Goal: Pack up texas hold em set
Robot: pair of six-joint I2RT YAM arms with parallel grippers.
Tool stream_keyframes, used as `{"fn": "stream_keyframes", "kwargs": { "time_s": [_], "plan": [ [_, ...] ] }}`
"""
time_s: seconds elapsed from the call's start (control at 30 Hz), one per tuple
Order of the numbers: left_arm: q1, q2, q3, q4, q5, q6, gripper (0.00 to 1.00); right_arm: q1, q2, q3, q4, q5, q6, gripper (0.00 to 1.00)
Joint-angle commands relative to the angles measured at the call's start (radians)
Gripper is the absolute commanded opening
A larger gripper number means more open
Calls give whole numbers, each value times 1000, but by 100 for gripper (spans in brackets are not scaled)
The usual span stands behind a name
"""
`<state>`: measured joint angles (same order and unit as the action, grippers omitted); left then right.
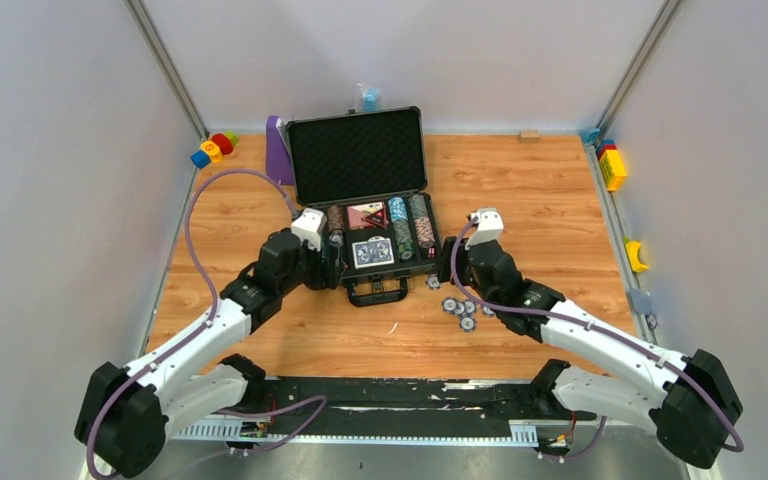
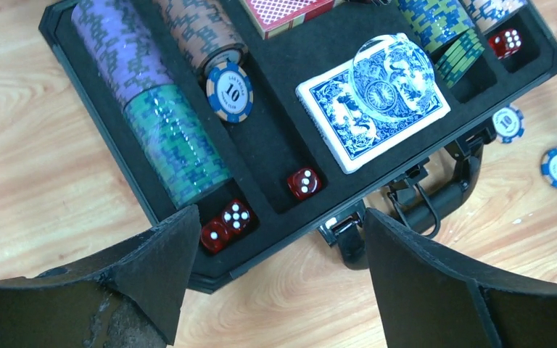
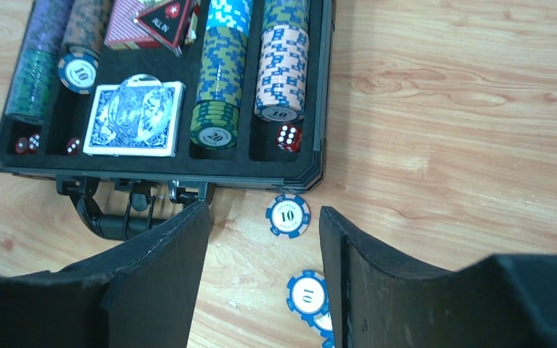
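The dark grey briefcase (image 1: pixel 415 265) lies open mid-table, its foam lid (image 1: pixel 358 155) upright. Rows of striped chips (image 2: pixel 163 109) fill its slots, with a blue card deck (image 2: pixel 373 101) under a clear round button (image 2: pixel 393 72), a red deck (image 2: pixel 283 11) and red dice (image 2: pixel 304 183). My left gripper (image 2: pixel 279 239) hovers open and empty over the case's front left corner. My right gripper (image 3: pixel 265 217) is open above the table by the front right corner. A loose blue 10 chip (image 3: pixel 288 215) lies below its fingers, more chips (image 3: pixel 308 295) beside the right finger.
A purple stand (image 1: pixel 278 150) leans left of the lid. Coloured toy blocks sit at the back left (image 1: pixel 212 148) and along the right wall (image 1: pixel 612 165). Several loose chips (image 1: pixel 460 308) lie right of the case handle (image 1: pixel 377 290).
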<state>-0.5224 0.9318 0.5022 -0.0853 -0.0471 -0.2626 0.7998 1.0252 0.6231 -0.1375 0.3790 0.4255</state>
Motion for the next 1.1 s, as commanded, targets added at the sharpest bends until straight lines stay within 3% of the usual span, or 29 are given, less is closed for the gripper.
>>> {"fn": "stream_keyframes", "kwargs": {
  "time_s": [0.0, 0.17, 0.3, 0.47, 0.5, 0.73, 1.07],
  "plan": [
    [0, 66, 79, 47, 38, 169, 89, 2, -61, -57, 160, 30, -2, 58],
    [0, 124, 105, 67, 34, 307, 74, 1, -83, -110, 199, 17, 26, 58],
    [1, 166, 138, 34, 17, 423, 38, 1, -101, -138, 216, 14, 40, 58],
    [8, 262, 190, -42, 122, 574, 14, 2, -113, -143, 219, 0, 51, 58],
    [22, 277, 203, -51, 126, 582, 3, 2, -115, -144, 221, -4, 52, 58],
    [71, 403, 304, -139, 239, 650, 0, 2, -138, -163, 227, -9, 58, 58],
    [71, 547, 403, -203, 258, 746, 0, 3, -159, -171, 227, -30, 52, 58]
  ]
}}
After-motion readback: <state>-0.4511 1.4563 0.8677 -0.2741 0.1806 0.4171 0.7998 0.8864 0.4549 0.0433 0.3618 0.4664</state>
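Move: The 10 chip leaning at the near end of the brown chip stack lies about 10 cm ahead of the left hand, 4 cm to its right and 6 cm below. The brown stack's middle is some 5 cm beyond the chip, the purple-green stack about 4 cm to the chip's left. The blue card deck sits roughly 7 cm right of the chip and 4 cm nearer. From the right hand the chip is about 10 cm ahead, 25 cm left, 7 cm below. The empty left hand reaches forward about 5 cm over the case towards the 10 chip, level at first and then sinking some 4 to 5 cm towards the slot on the chip's near side. On the way its nearly wide-open fingers close fully on nothing, while the wrist turns clockwise by some 30 degrees and rolls its left side up nearly as much, bringing the shut tips just short of the chip, with no contact to be seen. ##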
